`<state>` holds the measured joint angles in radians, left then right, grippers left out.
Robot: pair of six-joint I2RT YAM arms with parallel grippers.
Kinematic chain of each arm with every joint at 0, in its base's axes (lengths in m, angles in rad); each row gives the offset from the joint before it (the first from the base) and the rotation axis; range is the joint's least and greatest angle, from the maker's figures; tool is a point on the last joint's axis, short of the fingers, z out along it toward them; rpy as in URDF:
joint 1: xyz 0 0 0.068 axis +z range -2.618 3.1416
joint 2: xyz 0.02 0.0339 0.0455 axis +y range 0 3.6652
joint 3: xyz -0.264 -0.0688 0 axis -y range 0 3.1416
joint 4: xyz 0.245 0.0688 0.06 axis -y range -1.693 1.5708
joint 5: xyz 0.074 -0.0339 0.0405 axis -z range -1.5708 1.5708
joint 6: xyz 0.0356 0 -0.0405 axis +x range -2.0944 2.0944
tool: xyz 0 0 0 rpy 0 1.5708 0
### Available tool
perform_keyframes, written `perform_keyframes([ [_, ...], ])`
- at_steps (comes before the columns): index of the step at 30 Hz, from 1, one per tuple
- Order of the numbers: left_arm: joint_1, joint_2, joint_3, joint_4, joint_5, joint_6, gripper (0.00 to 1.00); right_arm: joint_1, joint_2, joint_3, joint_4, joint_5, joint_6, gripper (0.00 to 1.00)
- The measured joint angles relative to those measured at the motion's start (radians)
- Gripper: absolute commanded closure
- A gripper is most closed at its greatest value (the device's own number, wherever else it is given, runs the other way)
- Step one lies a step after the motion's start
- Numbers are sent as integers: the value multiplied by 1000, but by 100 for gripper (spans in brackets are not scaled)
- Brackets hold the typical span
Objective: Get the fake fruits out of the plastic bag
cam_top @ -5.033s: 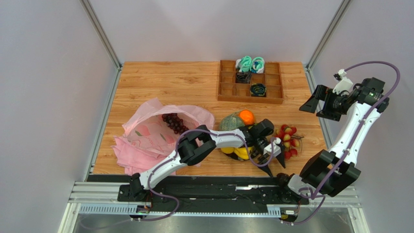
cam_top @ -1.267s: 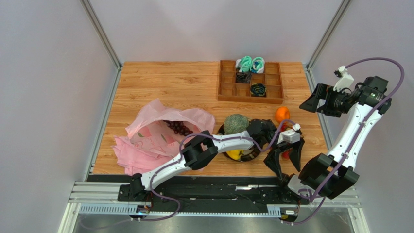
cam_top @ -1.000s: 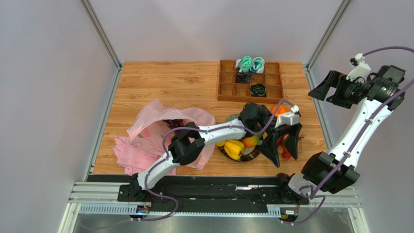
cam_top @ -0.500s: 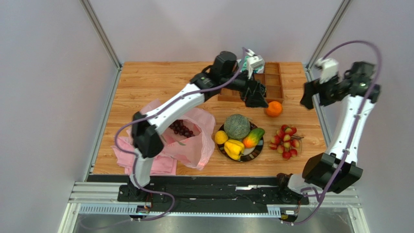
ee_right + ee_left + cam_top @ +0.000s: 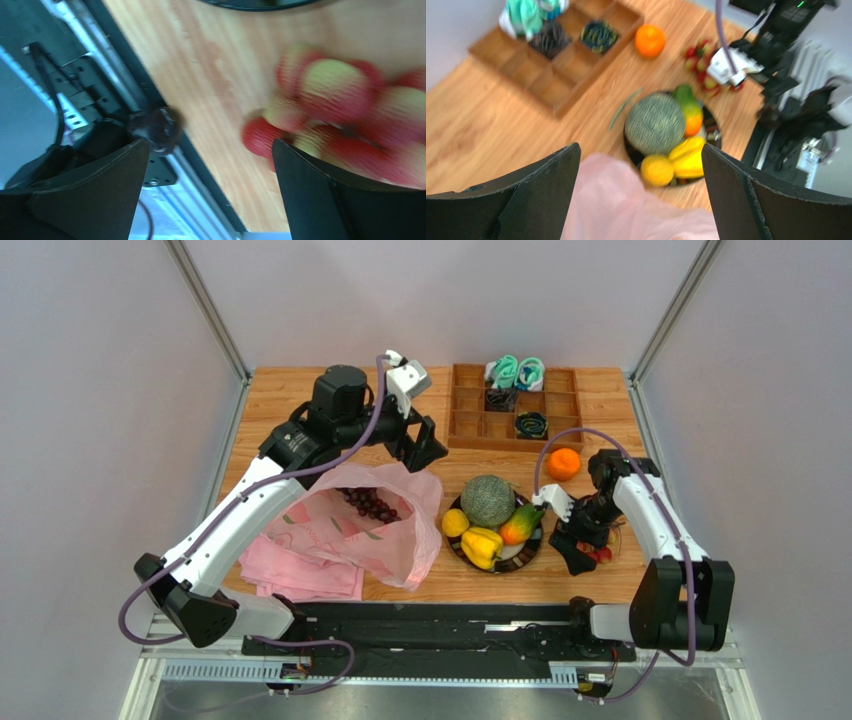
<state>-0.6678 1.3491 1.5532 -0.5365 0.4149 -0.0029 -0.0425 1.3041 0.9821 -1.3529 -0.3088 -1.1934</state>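
The pink plastic bag (image 5: 345, 535) lies open at the left with dark purple grapes (image 5: 368, 503) inside. On a dark plate (image 5: 503, 563) sit the netted melon (image 5: 487, 500), a lemon (image 5: 455, 523), a yellow lobed piece (image 5: 482, 544) and a green-orange fruit (image 5: 522, 524). An orange (image 5: 563, 464) rests on the wood. My left gripper (image 5: 424, 447) hangs open and empty above the bag's far edge; the left wrist view shows the bag (image 5: 626, 210) and melon (image 5: 654, 123) below. My right gripper (image 5: 578, 552) is open, low over the red berries (image 5: 335, 95).
A wooden tray (image 5: 470, 425) with teal and black items stands at the back. A folded pink cloth (image 5: 300, 582) lies under the bag near the front edge. The black front rail (image 5: 150, 100) runs close beside my right gripper.
My left arm swung back from the orange by the tray to above the bag, empty. My right arm dropped from high at the right down to the berries.
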Motion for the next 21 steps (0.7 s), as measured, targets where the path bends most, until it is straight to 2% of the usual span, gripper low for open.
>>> perform_keyframes([
  [7, 37, -27, -177, -32, -92, 81, 1, 17, 175, -34, -3, 30, 2, 5],
  [11, 78, -72, -264, -37, -124, 110, 1, 39, 209, -48, 8, 89, -120, 4],
  [14, 93, -92, -296, -43, -137, 131, 1, 77, 138, -95, 15, 126, -307, 4],
  [17, 93, -99, -309, -37, -136, 152, 1, 94, 1, -171, 15, 162, -515, 4],
  [21, 93, -108, -334, -19, -137, 176, 1, 93, -151, -238, -3, 152, -665, 4],
])
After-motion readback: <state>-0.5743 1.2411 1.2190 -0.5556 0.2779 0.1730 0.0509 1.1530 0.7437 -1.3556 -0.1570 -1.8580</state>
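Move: The left hand is high over the bag's right side: the grapes lie about 10 cm to its left, level with it fore and aft and some 30 cm below; the melon is roughly 18 cm to its right and 28 cm down. For the right hand, the dark fruit at the table's front edge lies about 12 cm straight back, 8 cm lower; the red fruits lie 3 cm ahead, 6 cm right and 7 cm down. Left hand sinks about 11 cm, edging left towards grapes; right turns counter-clockwise, easing down and back towards dark fruit. ##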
